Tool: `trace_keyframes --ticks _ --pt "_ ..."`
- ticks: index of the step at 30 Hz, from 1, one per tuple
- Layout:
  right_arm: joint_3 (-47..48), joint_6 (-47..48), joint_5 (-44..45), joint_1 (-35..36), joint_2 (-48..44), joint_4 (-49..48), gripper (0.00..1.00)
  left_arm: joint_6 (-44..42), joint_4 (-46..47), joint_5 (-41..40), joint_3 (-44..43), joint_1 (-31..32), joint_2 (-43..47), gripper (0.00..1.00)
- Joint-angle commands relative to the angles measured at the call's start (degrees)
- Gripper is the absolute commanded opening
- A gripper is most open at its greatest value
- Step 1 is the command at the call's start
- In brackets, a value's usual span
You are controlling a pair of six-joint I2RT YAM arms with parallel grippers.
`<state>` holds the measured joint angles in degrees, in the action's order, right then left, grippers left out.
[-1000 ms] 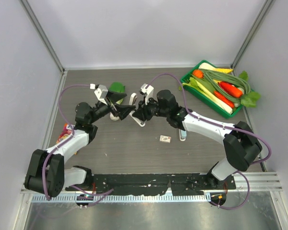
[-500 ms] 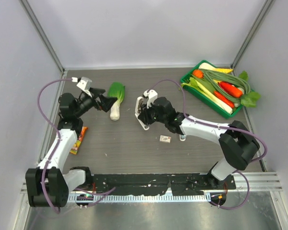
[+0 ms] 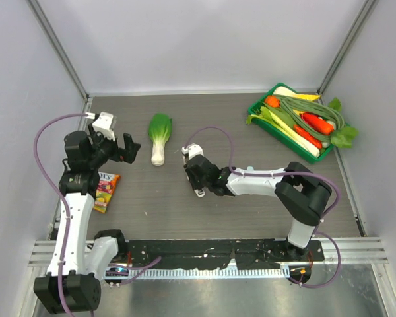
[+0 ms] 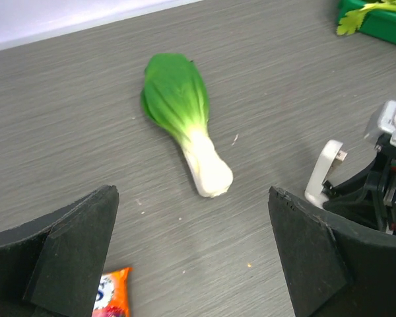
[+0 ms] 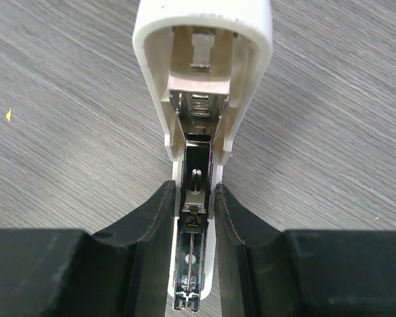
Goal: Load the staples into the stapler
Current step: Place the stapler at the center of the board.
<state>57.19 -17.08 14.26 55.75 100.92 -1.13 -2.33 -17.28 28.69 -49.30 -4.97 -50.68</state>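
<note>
The stapler [image 5: 204, 39] is a small white one, swung open, its lid standing up and the silvery channel [image 5: 197, 231] lying bare. My right gripper [image 5: 197, 198] is shut on its base, one finger on each side. From above, the right gripper [image 3: 197, 178] sits low at mid table with the stapler's white end [image 3: 198, 192] poking out. In the left wrist view the stapler [image 4: 323, 172] shows at the right. My left gripper [image 3: 127, 149] hangs open at the far left, well apart from it, with nothing between its fingers [image 4: 72, 251]. The staples are hidden.
A bok choy [image 3: 159, 135] lies between the two grippers, also in the left wrist view [image 4: 185, 122]. An orange snack packet [image 3: 104, 191] lies under the left arm. A green tray [image 3: 325, 155] of vegetables stands at the back right.
My left arm has drawn back to the left, away from the stapler. The right gripper has come nearer and lower with the stapler, and its forearm now covers the spot where the staple box lay.
</note>
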Motion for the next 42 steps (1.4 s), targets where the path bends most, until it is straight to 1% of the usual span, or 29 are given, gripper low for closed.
trace_keyframes --ticks 1,11,19,23,24,25,28,33,36,37,39,42 --pt "3.02 -3.48 5.16 0.33 -0.29 -0.54 0.04 -4.18 -9.17 -4.34 -2.73 -0.83 3.65 1.0" --pt "3.9 -4.37 6.74 1.47 2.79 -0.72 0.04 -2.95 -7.77 -3.73 -1.41 -1.88 4.44 1.0" --pt "4.07 -4.71 5.78 1.56 4.28 -0.9 0.04 -2.51 -7.15 -3.46 -1.06 -2.15 4.36 1.0" --pt "4.25 -4.54 5.6 1.56 4.63 -0.72 0.06 -2.59 -7.07 -3.46 -0.89 -2.06 4.53 1.0" --pt "4.33 -4.45 5.51 1.56 4.46 -0.72 0.09 -2.59 -6.98 -3.46 -0.8 -2.06 4.53 1.0" --pt "4.77 -4.19 5.43 1.56 4.37 -0.46 0.16 -2.68 -6.89 -3.46 -0.71 -2.15 4.62 1.0" --pt "5.12 -4.19 5.34 1.56 4.19 0.16 0.25 -2.77 -6.72 -3.55 -0.54 -2.15 4.53 1.0" --pt "6.0 -3.66 6.48 1.56 3.58 0.77 0.34 -2.68 -6.63 -3.55 -0.36 -2.15 4.53 1.0" --pt "7.15 -3.14 6.57 1.56 2.35 3.41 0.42 -2.77 -6.45 -3.46 -0.36 -2.23 4.53 1.0" --pt "7.58 -2.96 6.57 1.56 2.0 3.85 0.5 -2.77 -6.54 -3.46 -0.45 -2.23 4.53 1.0" --pt "7.76 -2.43 6.66 1.56 0.6 4.64 0.56 -2.86 -6.36 -3.2 -0.62 -2.32 4.36 1.0" --pt "7.59 -1.99 6.66 1.47 -0.81 5.17 0.59 -2.77 -6.28 -2.67 -0.71 -2.32 4.36 1.0"
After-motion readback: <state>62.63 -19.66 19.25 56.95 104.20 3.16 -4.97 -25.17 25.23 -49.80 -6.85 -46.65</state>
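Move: The right gripper already pinches the opened stapler by its base; the board's center spot lies practically straight below it, some 3 cm under the finger pads. From that hand the box of staples is about 11 cm to the right and 5 cm back, the blue stapler about 19 cm right and 1 cm back, and the bok choy some 12 cm left and 13 cm ahead. From the left hand the spot is roughly 22 cm right, 4 cm back and 23 cm down. Lower the right gripper about 1.5 cm with the stapler still pinched, bringing its base down onto the board's center, and hold there with hardly any turn. Then open the fingers to free the base on both sides and lift some 1.5 cm, easing slightly forward and left. Meanwhile draw the open left gripper about 3 cm back and to its left, away from the stapler, and keep it there. ##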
